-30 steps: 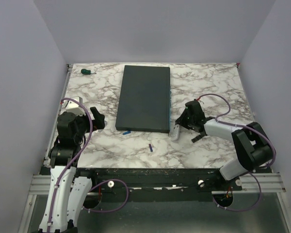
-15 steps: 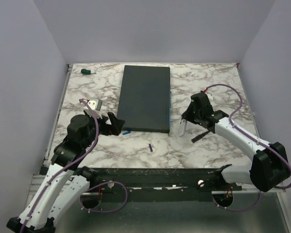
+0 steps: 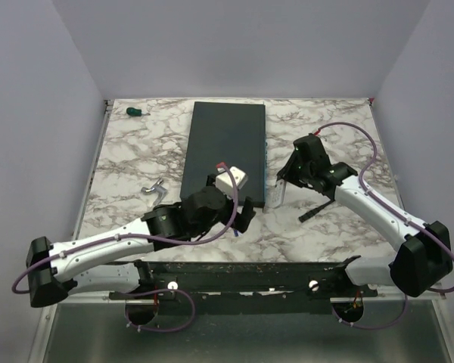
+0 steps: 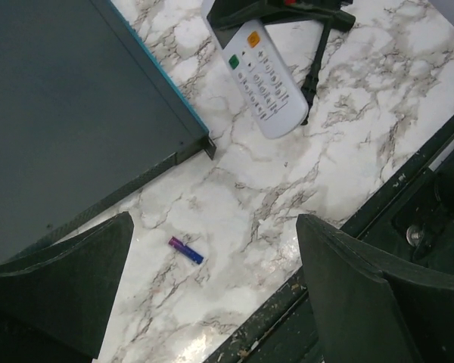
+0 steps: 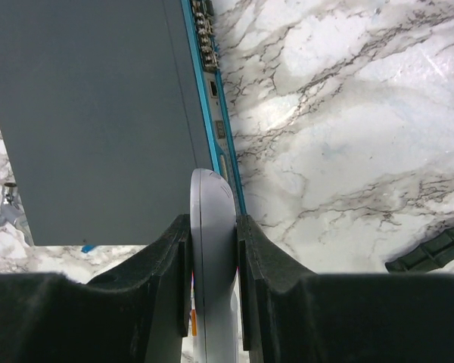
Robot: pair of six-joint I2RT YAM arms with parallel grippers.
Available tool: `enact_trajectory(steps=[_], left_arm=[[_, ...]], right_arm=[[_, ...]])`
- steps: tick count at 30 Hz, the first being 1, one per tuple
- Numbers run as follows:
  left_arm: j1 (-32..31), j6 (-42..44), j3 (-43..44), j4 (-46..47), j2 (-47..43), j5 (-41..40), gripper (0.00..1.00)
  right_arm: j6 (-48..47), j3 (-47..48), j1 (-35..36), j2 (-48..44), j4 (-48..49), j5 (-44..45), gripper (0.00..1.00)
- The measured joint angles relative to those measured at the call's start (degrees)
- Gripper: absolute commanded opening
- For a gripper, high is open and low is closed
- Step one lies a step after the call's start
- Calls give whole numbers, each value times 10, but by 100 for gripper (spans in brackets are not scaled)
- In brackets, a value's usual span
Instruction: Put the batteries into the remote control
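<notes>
The white remote control [image 3: 276, 193] is clamped edge-on in my right gripper [image 3: 283, 181], tilted up beside the slab's near right corner. In the right wrist view its thin edge [image 5: 212, 198] sits between the two pads [image 5: 175, 257]. In the left wrist view its button face [image 4: 266, 85] shows. My left gripper [image 3: 246, 215] is open and empty, hovering over the purple-blue battery [image 4: 186, 250], which lies on the marble between the spread fingers [image 4: 60, 291]. The blue battery [image 5: 88, 247] peeks out at the slab's near edge. My left arm partly hides the batteries in the top view.
The large dark grey slab [image 3: 225, 151] lies at centre back. A black T-shaped tool [image 3: 318, 210] lies right of the remote. A green-handled screwdriver [image 3: 138, 112] is at the far left corner. A small grey piece [image 3: 153, 187] lies left of the slab.
My left arm has swung from the left side to the front centre, over the purple-blue battery. My right gripper has lifted and tilted the remote, moving slightly away.
</notes>
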Motion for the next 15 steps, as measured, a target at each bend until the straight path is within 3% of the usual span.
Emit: enact_trajectory(steps=[7,15], left_arm=[[-62,7,111,9,123,-102,94],[-117,4,201,4,239,-146,94]], right_arm=[[7,0,5,3,-5,-14,1],[18,-13,5,3,4,-42,1]])
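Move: The remote control, held in my right hand, lies about 12 cm to the right of my open left hand, 8 cm ahead and some 7 cm lower. The battery lies on the table about 4 cm ahead of my left hand and 21 cm below; the black tool's middle is 25 cm right and 8 cm ahead, also on the table. From my right hand the remote's middle is about 5 cm back, 2 cm left and 2 cm down. I bring my left hand about 10 cm to the right towards the remote, fingers staying wide open; it climbs some 3 cm on the way and eases down by 1 cm at the end. My right hand keeps its pinch on the far end of the remote, drifting it a centimetre or so left and back to meet the left hand. ##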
